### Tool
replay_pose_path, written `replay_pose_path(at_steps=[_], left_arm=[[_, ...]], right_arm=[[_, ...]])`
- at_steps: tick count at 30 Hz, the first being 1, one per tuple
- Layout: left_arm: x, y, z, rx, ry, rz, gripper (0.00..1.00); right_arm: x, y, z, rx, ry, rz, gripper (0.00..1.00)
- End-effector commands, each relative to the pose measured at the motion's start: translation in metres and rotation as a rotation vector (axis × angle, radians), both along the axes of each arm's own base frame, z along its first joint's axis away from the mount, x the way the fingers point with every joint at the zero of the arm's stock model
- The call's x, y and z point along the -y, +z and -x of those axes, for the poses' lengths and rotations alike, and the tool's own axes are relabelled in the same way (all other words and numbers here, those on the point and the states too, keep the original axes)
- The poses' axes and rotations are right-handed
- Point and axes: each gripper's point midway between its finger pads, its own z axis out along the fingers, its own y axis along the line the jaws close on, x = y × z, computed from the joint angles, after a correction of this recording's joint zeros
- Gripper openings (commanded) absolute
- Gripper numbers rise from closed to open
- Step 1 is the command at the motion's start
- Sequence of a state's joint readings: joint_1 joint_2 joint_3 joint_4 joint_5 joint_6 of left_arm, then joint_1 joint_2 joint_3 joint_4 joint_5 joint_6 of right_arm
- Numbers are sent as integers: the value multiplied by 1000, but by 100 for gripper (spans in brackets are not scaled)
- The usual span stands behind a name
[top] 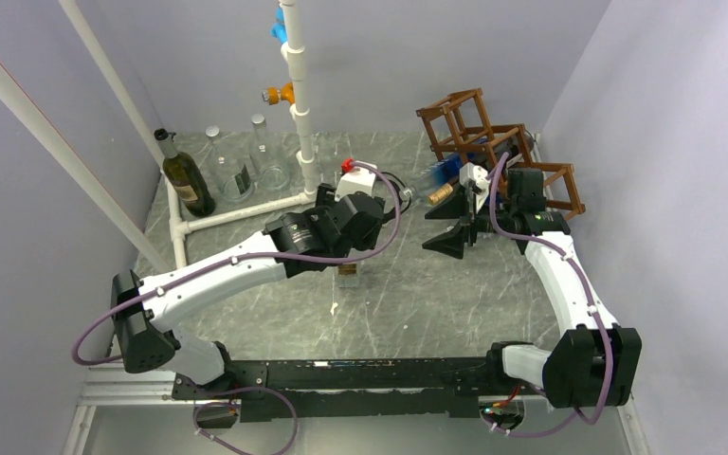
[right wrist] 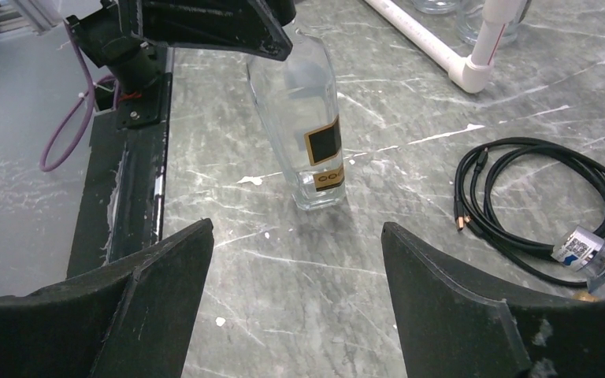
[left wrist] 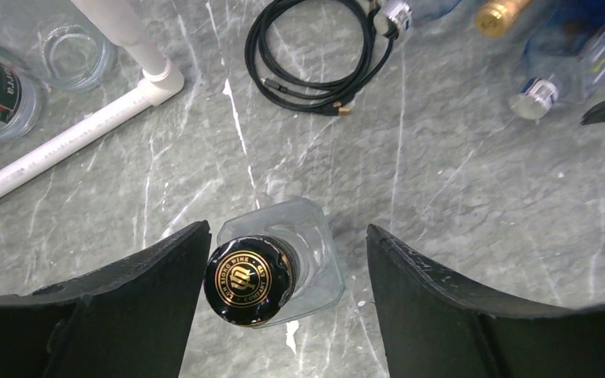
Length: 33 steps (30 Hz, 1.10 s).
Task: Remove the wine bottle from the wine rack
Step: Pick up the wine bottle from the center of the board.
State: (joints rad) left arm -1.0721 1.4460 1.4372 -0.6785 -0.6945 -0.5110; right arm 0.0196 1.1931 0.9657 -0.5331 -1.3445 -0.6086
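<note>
A clear square wine bottle [right wrist: 307, 134] with a black and gold cap [left wrist: 248, 277] stands upright on the marble table, well apart from the reddish-brown wine rack [top: 464, 123] at the back right. My left gripper [left wrist: 287, 236] hangs open over the bottle's top. The cap lies against its left finger, with a wide gap to the right finger. A blue bottle [left wrist: 567, 63] and a gold-capped bottle [left wrist: 500, 14] lie at the rack's lower front. My right gripper [right wrist: 295, 228] is open and empty just in front of the rack, facing the standing bottle.
A dark green bottle [top: 187, 178] and glass jars [top: 237, 175] stand at the back left beside a white pipe frame [top: 299, 95]. A coiled black cable [left wrist: 315, 55] lies on the table between the arms and the rack.
</note>
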Motion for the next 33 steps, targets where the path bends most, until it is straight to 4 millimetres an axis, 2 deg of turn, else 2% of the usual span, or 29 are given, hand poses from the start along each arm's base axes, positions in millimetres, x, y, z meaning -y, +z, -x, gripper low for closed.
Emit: replay_pose_path(at_steps=[1,9,14,19,27,29,32,33], left_arm=[[-4,12,-1,15,42,-1,74],[-4,2,-3,7,64,-36,65],[-2,1,-6,13,65,-44,58],[-2,1,-6,5,69,-57,47],[0,-1,-8,-2,59,-72,38],[0,-2,-8,-5,53,-76,29],[1,1,-10,0,27,-69,3],[-1,4,-12,9,26,-62,0]], right_arm=[[-1,11,2,61,25,-30,81],[1,10,2,63,19,-28,81],[1,10,2,64,20,-29,82],[1,10,2,64,21,-29,82],[1,10,3,65,22,-28,82],[1,10,3,66,23,-28,82],[1,9,3,66,24,-27,82],[1,9,3,67,23,-27,82]])
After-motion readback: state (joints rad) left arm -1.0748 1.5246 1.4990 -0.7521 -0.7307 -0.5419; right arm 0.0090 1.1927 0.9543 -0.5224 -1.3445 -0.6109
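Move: The wine bottle stands upright with its black-capped neck almost between the left fingers: its middle is about 13 cm below the left hand, 1 cm to its left and 1 cm ahead. From that hand the black cable coil lies some 20 cm ahead and 7 cm right, and the white pipe elbow about 20 cm ahead and 9 cm left, both down on the table. From the right hand the bottle is roughly 20 cm left, 3 cm ahead and 11 cm below. Sinking about 1.5 cm over the bottle, the left hand closes its fingers and pinches the capped neck. ##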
